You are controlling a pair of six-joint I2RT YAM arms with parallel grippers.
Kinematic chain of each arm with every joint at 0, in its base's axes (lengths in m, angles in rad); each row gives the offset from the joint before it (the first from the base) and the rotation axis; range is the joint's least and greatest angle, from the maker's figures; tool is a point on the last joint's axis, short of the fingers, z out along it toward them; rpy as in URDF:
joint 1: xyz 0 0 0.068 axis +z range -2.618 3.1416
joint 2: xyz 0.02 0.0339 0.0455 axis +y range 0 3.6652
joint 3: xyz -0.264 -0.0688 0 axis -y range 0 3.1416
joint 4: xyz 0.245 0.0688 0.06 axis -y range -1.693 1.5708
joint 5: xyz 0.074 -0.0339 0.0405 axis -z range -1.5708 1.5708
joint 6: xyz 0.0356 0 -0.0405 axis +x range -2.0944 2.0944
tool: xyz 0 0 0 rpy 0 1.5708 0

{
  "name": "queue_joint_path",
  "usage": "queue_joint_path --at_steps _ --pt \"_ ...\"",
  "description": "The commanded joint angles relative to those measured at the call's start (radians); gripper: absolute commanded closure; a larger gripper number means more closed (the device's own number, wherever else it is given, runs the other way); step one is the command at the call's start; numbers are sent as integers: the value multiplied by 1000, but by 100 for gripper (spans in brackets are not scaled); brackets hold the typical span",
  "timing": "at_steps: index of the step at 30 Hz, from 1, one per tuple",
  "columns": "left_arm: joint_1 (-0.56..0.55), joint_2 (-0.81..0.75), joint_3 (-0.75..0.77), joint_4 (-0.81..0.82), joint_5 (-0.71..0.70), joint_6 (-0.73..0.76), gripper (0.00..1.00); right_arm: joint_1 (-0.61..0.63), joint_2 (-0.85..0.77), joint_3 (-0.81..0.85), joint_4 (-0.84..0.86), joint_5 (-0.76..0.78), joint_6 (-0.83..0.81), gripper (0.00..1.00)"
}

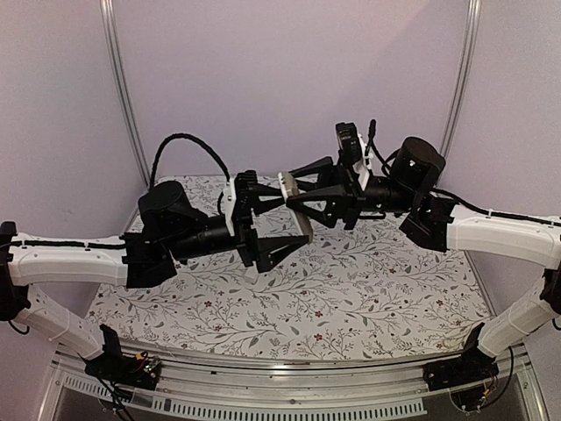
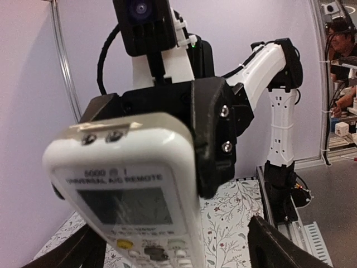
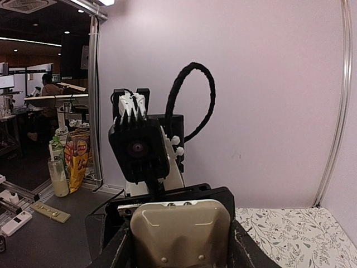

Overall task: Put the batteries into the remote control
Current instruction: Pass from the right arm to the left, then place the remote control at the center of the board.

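The white remote control (image 1: 298, 215) hangs in the air above the table, between both grippers. My right gripper (image 1: 294, 186) is shut on its upper end; in the right wrist view the beige back of the remote control (image 3: 181, 231) sits clamped between my black fingers (image 3: 114, 251). My left gripper (image 1: 294, 219) is open around the remote's lower part. In the left wrist view the remote control (image 2: 139, 190) shows its screen and buttons. One left finger (image 2: 279, 245) stands well off its right side. The batteries are out of view.
A floral tablecloth (image 1: 351, 289) covers the table below the arms. Purple walls and two metal posts (image 1: 123, 88) close the back. A metal rail (image 1: 289, 386) runs along the near edge between the arm bases.
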Motion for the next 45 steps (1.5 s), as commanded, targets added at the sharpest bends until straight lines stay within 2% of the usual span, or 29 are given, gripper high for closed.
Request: queue_joint_path --at_steps 1,4,8,13,14,15,16,18,19,23,24,25,28,31,34,36,38,41,45 --pt "16 59 96 -35 50 -60 18 0 -37 -9 60 -2 43 77" --pt "16 90 139 -85 27 -97 34 0 -38 -16 64 0 47 77" --pt "16 84 115 -25 42 -118 53 1 -59 -47 69 21 36 77" --pt "16 77 126 -70 19 -151 84 0 -79 -72 67 46 36 76" --pt "16 78 129 -84 12 -163 91 0 -82 -79 62 57 36 74" --pt "16 78 129 -98 -2 -180 98 -1 -84 -86 53 78 40 68" --pt "16 80 128 -113 -12 -194 100 -2 -86 -98 47 104 44 52" --pt "16 80 124 -150 -42 -216 100 -7 -99 -120 32 168 50 8" --pt "16 83 122 -178 -64 -224 100 -15 -107 -124 21 195 57 2" --pt "19 125 159 -399 -195 -258 100 -64 -151 -107 -130 346 92 1" --pt "23 154 176 -466 -224 -278 100 -73 -169 -98 -196 415 93 1" --pt "28 183 193 -519 -237 -300 100 -79 -180 -76 -285 548 96 1" --pt "59 290 229 -609 -189 -388 100 -106 -171 -2 -572 866 150 1" --pt "102 437 323 -734 -120 -436 100 -132 -147 20 -754 1048 204 1" --pt "130 626 510 -946 -98 -420 100 -135 -160 -7 -792 1093 214 1" --pt "143 694 599 -1037 -132 -393 100 -136 -182 -27 -792 1094 214 1" --pt "164 743 651 -1092 -173 -388 99 -136 -203 -42 -794 1105 209 1" --pt "209 824 723 -1180 -113 -413 93 -138 -220 -52 -799 1119 193 1" --pt "241 925 824 -1306 -61 -478 91 -138 -211 -52 -802 1125 173 1"
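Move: The remote, gripped by the right fingers near its screen end, leans with its lower end down and back. Its middle is about 1 cm ahead of the left hand, 1 cm to the right and 3 cm above, already between the open left fingers. From the right hand it is about 1 cm back, level sideways and 3 cm below. The other remote lies on the table about 17 cm ahead of the left hand, 8 cm to its left and 33 cm below. The left hand eases about 2 cm right and slightly up while its fingers close and pinch the lower part of the remote; only once it has hold do the right fingers open wide and release, that hand swinging some 16 cm forward and as far to the right, sinking about 10 cm and turning clockwise. The left hand keeps its grip and carries the remote down about 30 cm and forward nearly 15 cm towards the table beside the other remote, tipping its fingers over to point down. ##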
